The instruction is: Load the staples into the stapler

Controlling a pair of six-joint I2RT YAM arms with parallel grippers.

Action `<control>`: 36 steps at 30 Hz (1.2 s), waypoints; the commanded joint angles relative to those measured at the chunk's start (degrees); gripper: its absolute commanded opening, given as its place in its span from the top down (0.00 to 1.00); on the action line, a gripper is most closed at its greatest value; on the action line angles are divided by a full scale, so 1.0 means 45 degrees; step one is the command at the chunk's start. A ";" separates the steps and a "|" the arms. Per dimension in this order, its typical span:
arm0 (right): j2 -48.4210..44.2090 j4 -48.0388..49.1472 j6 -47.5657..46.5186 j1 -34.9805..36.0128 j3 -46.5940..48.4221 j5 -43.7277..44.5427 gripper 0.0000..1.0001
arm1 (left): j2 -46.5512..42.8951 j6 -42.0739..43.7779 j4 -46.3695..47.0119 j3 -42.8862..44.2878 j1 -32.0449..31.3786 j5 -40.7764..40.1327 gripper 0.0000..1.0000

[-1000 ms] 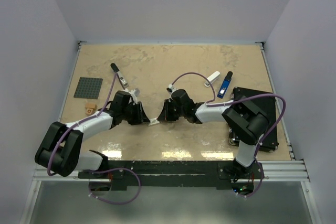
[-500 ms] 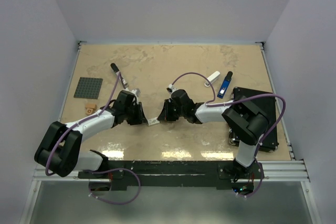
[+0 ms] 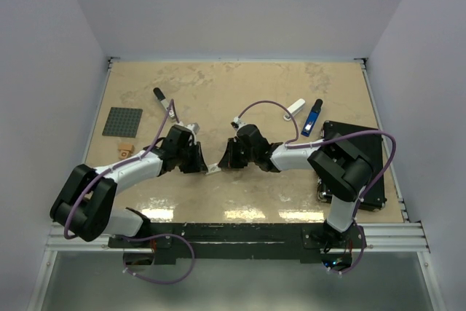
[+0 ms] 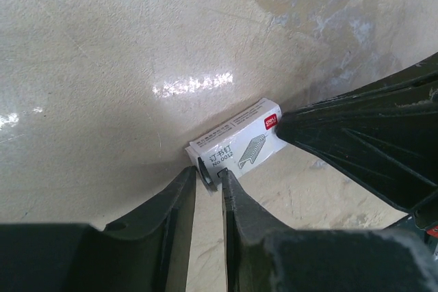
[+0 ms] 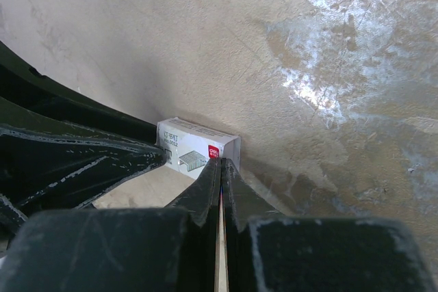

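The staples [image 3: 213,170] are a small white box with a red mark, flat on the table between both arms. In the left wrist view the staples box [image 4: 239,143] has a grey tray end [image 4: 204,169] sitting between the tips of my left gripper [image 4: 209,172], which is nearly closed on it. My right gripper [image 5: 221,163] is shut, its tips pressing on the box's red-marked end [image 5: 213,150]. A blue stapler [image 3: 312,117] and a white one [image 3: 295,106] lie at the back right. A black and white one [image 3: 166,105] lies at the back left.
A grey studded baseplate [image 3: 122,121] and a small tan block [image 3: 127,151] sit at the left. A black flat device [image 3: 364,158] lies by the right arm's base. Purple cables loop over both arms. White walls enclose the table.
My left gripper has stayed at the box's end and its jaws have narrowed slightly. The right gripper and the box have stayed put.
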 commanded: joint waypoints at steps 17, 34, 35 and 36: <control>-0.0525 0.0435 0.0173 0.0131 -0.0041 0.0383 1.00 | -0.0096 0.0160 -0.0509 0.0341 -0.0177 -0.1190 0.84; -0.0603 0.1685 0.0544 0.0131 -0.0588 -0.0359 0.73 | 0.0002 0.0081 -0.0255 0.0556 -0.0275 -0.0818 1.00; -0.0564 0.1763 0.0622 0.0131 -0.0627 -0.0417 0.73 | 0.0002 0.0082 -0.0274 0.0575 -0.0275 -0.0877 1.00; -0.0583 0.1841 0.0623 0.0131 -0.0666 -0.0456 0.73 | 0.0002 0.0062 -0.0274 0.0614 -0.0294 -0.0896 1.00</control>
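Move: At the staples box, low over the table, both hands face each other: its middle lies about 2 cm to the right of the left hand, 1 cm ahead and roughly 1 cm lower; from the right hand it is some 3 cm left and 1 cm back. A wooden block stands roughly 24 cm left of the left hand and 6 cm farther out; a grey-and-black tool lies about 12 cm left and 21 cm ahead of that hand. Easing about 1 cm left and half a centimetre down at the box's left end, the left hand then holds its place and shuts its part-open fingers fully, seemingly pinching the end flap. Only then does the right hand open its shut fingers to about a quarter, letting go at the right end and edging up half a centimetre, tips still beside the box. ##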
